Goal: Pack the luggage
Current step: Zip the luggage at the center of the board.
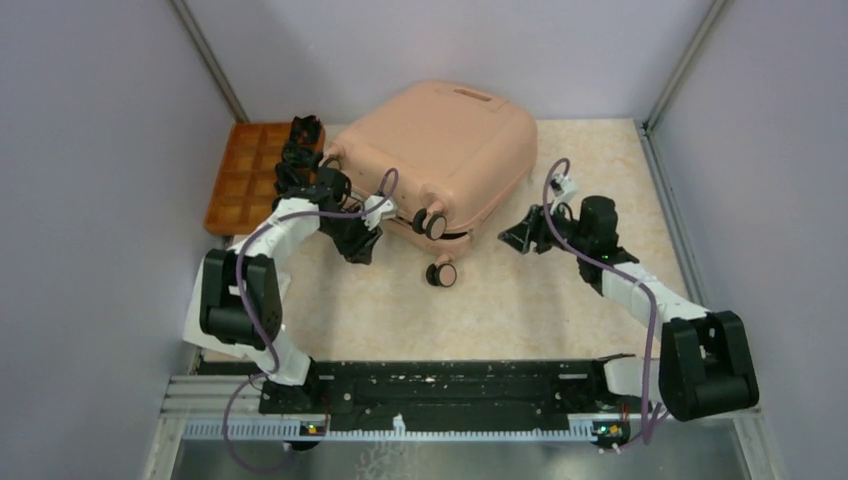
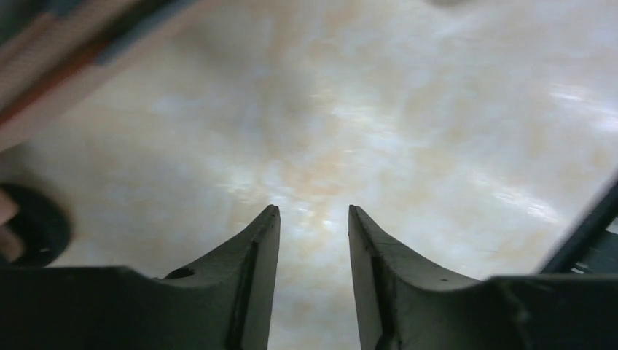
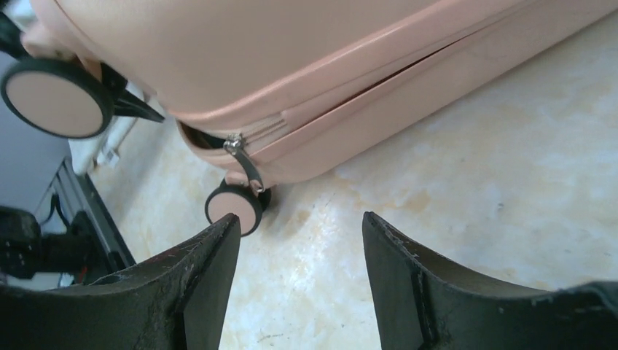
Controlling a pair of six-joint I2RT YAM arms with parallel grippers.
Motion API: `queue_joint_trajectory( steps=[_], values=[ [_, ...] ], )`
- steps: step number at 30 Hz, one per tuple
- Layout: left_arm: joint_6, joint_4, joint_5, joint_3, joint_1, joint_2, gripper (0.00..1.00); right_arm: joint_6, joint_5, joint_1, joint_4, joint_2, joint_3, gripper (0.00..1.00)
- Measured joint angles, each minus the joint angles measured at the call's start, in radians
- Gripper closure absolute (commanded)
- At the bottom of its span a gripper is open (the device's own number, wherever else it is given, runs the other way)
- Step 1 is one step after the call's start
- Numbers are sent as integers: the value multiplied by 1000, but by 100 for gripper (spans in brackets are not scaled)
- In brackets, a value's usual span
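The luggage (image 1: 440,150) lies flat with its lid down at the back middle of the table, wheels (image 1: 432,222) toward the arms. My left gripper (image 1: 360,245) hovers by its near left corner. In the left wrist view this gripper (image 2: 313,211) is open over bare table, with a blurred wheel (image 2: 33,226) at the left edge. My right gripper (image 1: 515,238) sits just right of the luggage's near corner. In the right wrist view it (image 3: 300,219) is open and empty, facing the shell (image 3: 291,44), a zipper pull (image 3: 244,164) at the corner and a lower wheel (image 3: 233,208).
An orange compartmented tray (image 1: 245,180) stands at the back left beside the luggage, with something dark (image 1: 305,135) at its far right corner. Grey walls close in the left, right and back. The arms' base rail (image 1: 440,385) runs along the near edge.
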Motion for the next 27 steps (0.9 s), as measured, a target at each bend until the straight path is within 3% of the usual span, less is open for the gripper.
queue_joint_trajectory(
  steps=[5, 12, 20, 27],
  values=[
    [46, -171, 162, 1, -3, -117, 45, -50, -71, 49, 61, 116, -3, 39],
    [49, -290, 278, 11, -3, -265, 38, 11, -194, 51, 331, 266, -19, 35],
    [-18, -321, 349, 94, -3, -346, 32, 209, -312, 60, 668, 533, 9, 35],
    [-151, -257, 309, 321, 0, -326, 27, 367, -365, 83, 894, 660, 28, 35]
  ],
)
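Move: The zipper pull at the luggage's near right corner lies about 11 cm left of the right hand, 1 cm ahead and some 6 cm lower. The upper wheel is roughly 15 cm left, 3 cm ahead and 3 cm above; the lower wheel some 15 cm left, 6 cm back and 10 cm below. From the left hand the zipper pull is about 20 cm right, 3 cm ahead and 2 cm up. Open right hand goes 8 cm left, 5 down, towards the zipper pull, while left hand rises 20, opening wider. ##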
